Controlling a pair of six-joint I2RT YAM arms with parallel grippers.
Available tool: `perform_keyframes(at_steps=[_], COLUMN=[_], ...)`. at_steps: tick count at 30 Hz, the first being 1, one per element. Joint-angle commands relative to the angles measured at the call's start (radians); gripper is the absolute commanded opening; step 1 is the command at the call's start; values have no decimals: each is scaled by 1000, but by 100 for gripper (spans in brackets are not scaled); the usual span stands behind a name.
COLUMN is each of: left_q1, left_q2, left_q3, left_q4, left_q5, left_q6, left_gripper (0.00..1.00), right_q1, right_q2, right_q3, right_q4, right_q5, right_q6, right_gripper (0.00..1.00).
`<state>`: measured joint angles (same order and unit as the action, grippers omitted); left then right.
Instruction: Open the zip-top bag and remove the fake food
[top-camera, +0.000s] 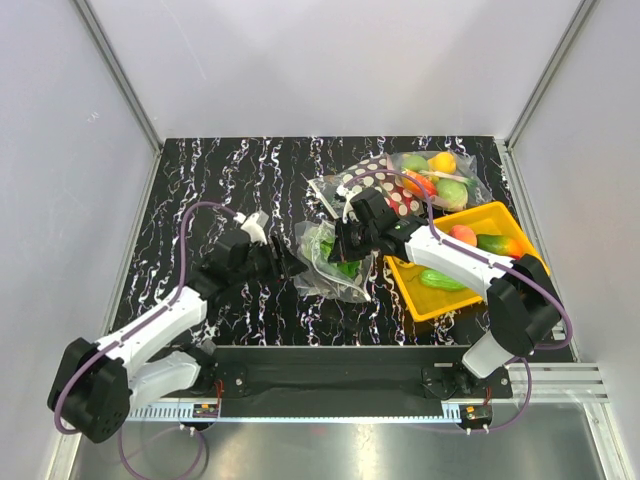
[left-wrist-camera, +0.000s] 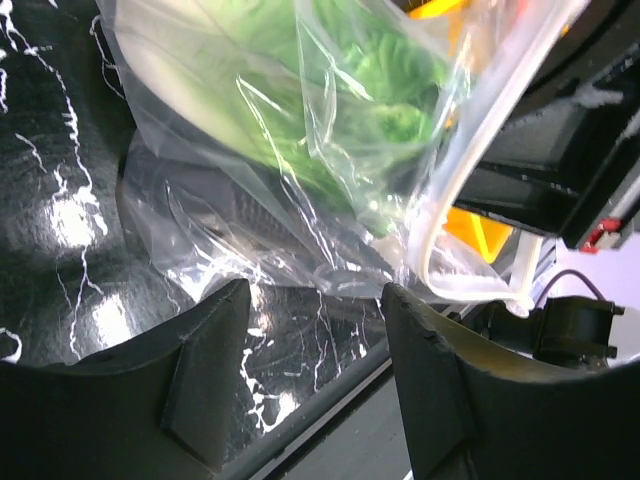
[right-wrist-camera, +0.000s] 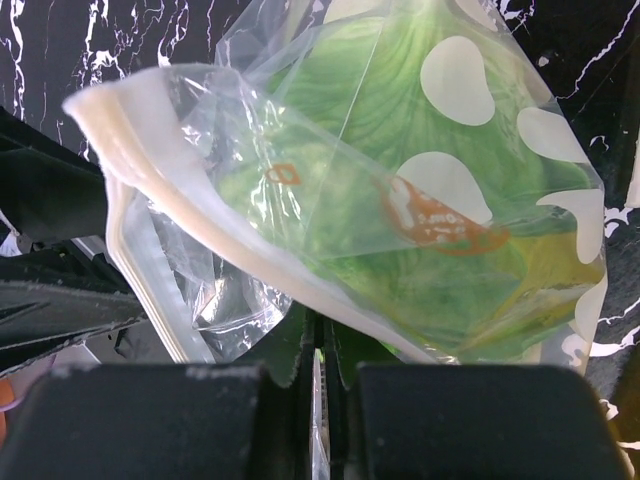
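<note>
The zip-top bag (top-camera: 330, 262), clear crinkly plastic with white dots, lies at the table's middle. Green lettuce (right-wrist-camera: 420, 200) fills it; a yellow shape, perhaps the lemon (right-wrist-camera: 560, 275), shows at its far corner. No fish shows. My right gripper (top-camera: 345, 240) is shut on the bag's edge by the zip strip (right-wrist-camera: 250, 250) and holds it lifted. My left gripper (top-camera: 290, 262) is open just left of the bag; its fingers (left-wrist-camera: 205, 350) straddle bare table below the plastic (left-wrist-camera: 300, 150) and hold nothing.
A yellow tray (top-camera: 500, 220) at the right holds a peach and other toy food. A dark polka-dot bag (top-camera: 385, 185) and a clear bag of fruit (top-camera: 440, 175) lie behind. The table's near edge rail runs well short of my left fingers.
</note>
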<state>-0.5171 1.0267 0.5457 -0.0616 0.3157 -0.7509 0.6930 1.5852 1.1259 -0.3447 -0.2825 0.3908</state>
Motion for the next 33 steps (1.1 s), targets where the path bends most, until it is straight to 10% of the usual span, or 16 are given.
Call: perform_keyframes(at_steps=[1,12,22,33], left_q1=[8,9,9,65], left_q2=[42,331,409,391], left_q3=[7,146,151,169], left_q4=[95,241,204,-27], left_q5=[-17,51,86,-32], left_q6=[-8,-16,-21,33], left_gripper=[60,59,2,0], right_q1=[-6,-6,-9,-23], right_q2=[-11,-16,-37,-94], right_q3=[49,48,67,221], right_q4=[21,21,-14,-270], right_q5=[-30,-41,-14,-10], right_q6=[10,16,0,-33], right_gripper=[0,0,0,0])
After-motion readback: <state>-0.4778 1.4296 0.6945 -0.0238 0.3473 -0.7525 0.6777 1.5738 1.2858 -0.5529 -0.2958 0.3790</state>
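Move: Ahead of the open left hand, about 4 cm out, 4 cm right and 5 cm lower, lies the clear bag's closed left edge. The lettuce inside sits some 9 cm to that hand's right, 5 cm ahead and 6 cm below. The right hand already pinches the bag's zip rim; from it the lettuce is about 1 cm ahead, 1 cm left and 5 cm below, while the polka-dot bag lies roughly 15 cm ahead and 9 cm right. Reaching forward, right and down by some 4 cm each way to the bag's left edge, the left hand shuts its wide-open fingers fully and pinches the film there. Fingers shut, it then sinks about 2 cm more while drawing back left nearly 3 cm, tipping slightly further down. Late on, the right hand rises about 4 cm, its pinch on the zip rim kept. ##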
